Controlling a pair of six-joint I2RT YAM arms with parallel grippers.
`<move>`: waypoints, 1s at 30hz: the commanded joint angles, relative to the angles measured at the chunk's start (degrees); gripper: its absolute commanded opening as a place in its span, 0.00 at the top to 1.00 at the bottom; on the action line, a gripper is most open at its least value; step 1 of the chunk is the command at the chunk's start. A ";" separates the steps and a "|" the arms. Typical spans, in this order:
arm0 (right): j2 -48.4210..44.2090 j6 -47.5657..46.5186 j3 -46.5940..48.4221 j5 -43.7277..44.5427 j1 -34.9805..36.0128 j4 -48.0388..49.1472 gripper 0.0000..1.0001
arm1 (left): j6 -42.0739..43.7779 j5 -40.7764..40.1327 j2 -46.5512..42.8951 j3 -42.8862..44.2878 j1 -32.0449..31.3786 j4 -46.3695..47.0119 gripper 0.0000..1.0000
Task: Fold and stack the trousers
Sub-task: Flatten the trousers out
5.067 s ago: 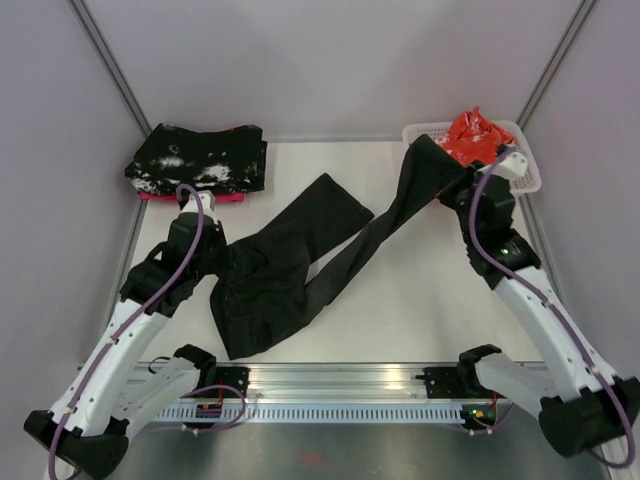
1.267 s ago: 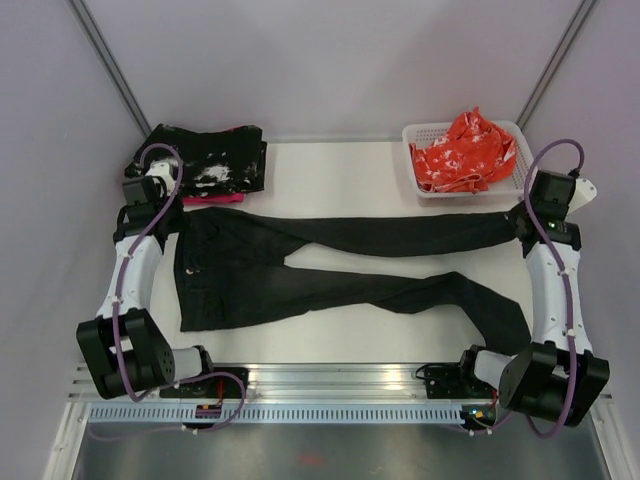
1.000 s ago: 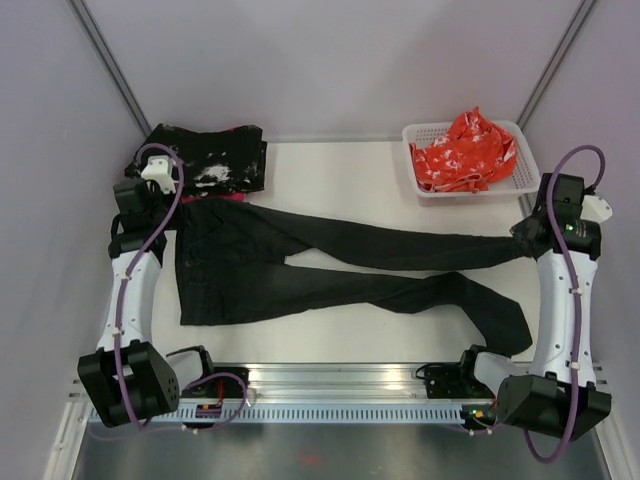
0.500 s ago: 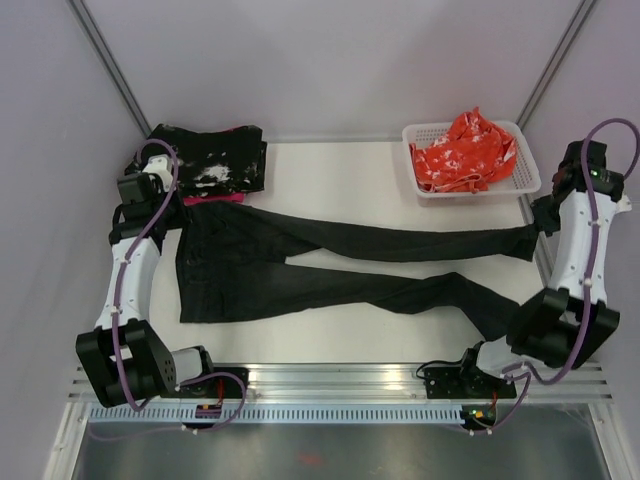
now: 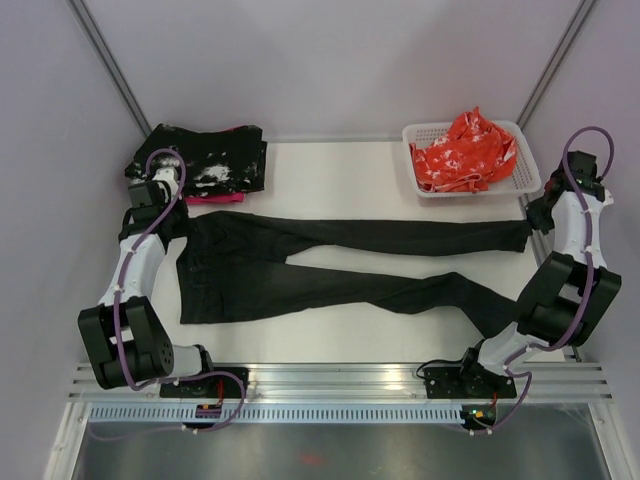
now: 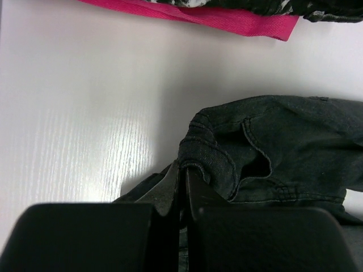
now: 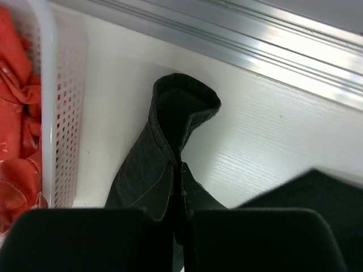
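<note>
The black trousers (image 5: 330,265) lie stretched across the table, waist at the left, legs running right. The far leg is pulled straight; the near leg bends toward the front right. My left gripper (image 5: 172,215) is shut on the waistband's far corner (image 6: 195,161), the cloth pinched between its fingers (image 6: 170,187). At the table's right edge, just in front of the basket, my right gripper (image 5: 535,225) is shut on the far leg's hem (image 7: 181,107), whose cuff loops up past the fingertips (image 7: 164,192).
A white basket (image 5: 524,182) holding orange-red cloth (image 5: 462,148) stands at the back right, close to the right gripper; its wall (image 7: 62,102) shows in the right wrist view. A folded black speckled cloth on pink cloth (image 5: 200,160) lies back left, its pink edge (image 6: 227,20) near the left gripper.
Both arms have pulled outward, drawing the far leg taut and straight. The right arm swung to the table's right edge; the left shifted a little toward the stack.
</note>
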 commanded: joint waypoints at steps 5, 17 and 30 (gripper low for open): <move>2.12 -16.48 -5.03 -8.05 -0.15 17.70 1.00 | -0.21 1.99 1.80 0.08 0.52 3.29 0.98; -21.90 0.69 -5.30 5.10 -0.07 -4.03 1.00 | -6.53 1.73 -6.01 1.65 0.52 2.60 0.98; -40.00 14.90 -2.03 11.73 10.99 -21.86 1.00 | -15.06 4.71 -6.99 0.34 0.61 3.04 0.98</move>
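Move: Pinched in both shut hands, the trousers' far side runs from waist to cuff. The near leg's cuff lies roughly 22 cm back and 7 cm left of the right hand, some 4 cm below; the basket stands about 15 cm ahead and 14 cm left of that hand. From the left hand, the near waist corner is about 23 cm back, 1 cm left and 3 cm lower, and the black-and-white stack 14 cm ahead, 3 cm right. Dipping a few centimetres forward and down first, the right hand keeps its pinch by the far cuff, then sweeps fast up about 20 cm and as far back, veering left, away from the basket, its fingertips tilting outward by some 30 degrees. The left hand holds the waist nearly still, then lifts it about 5 cm. ##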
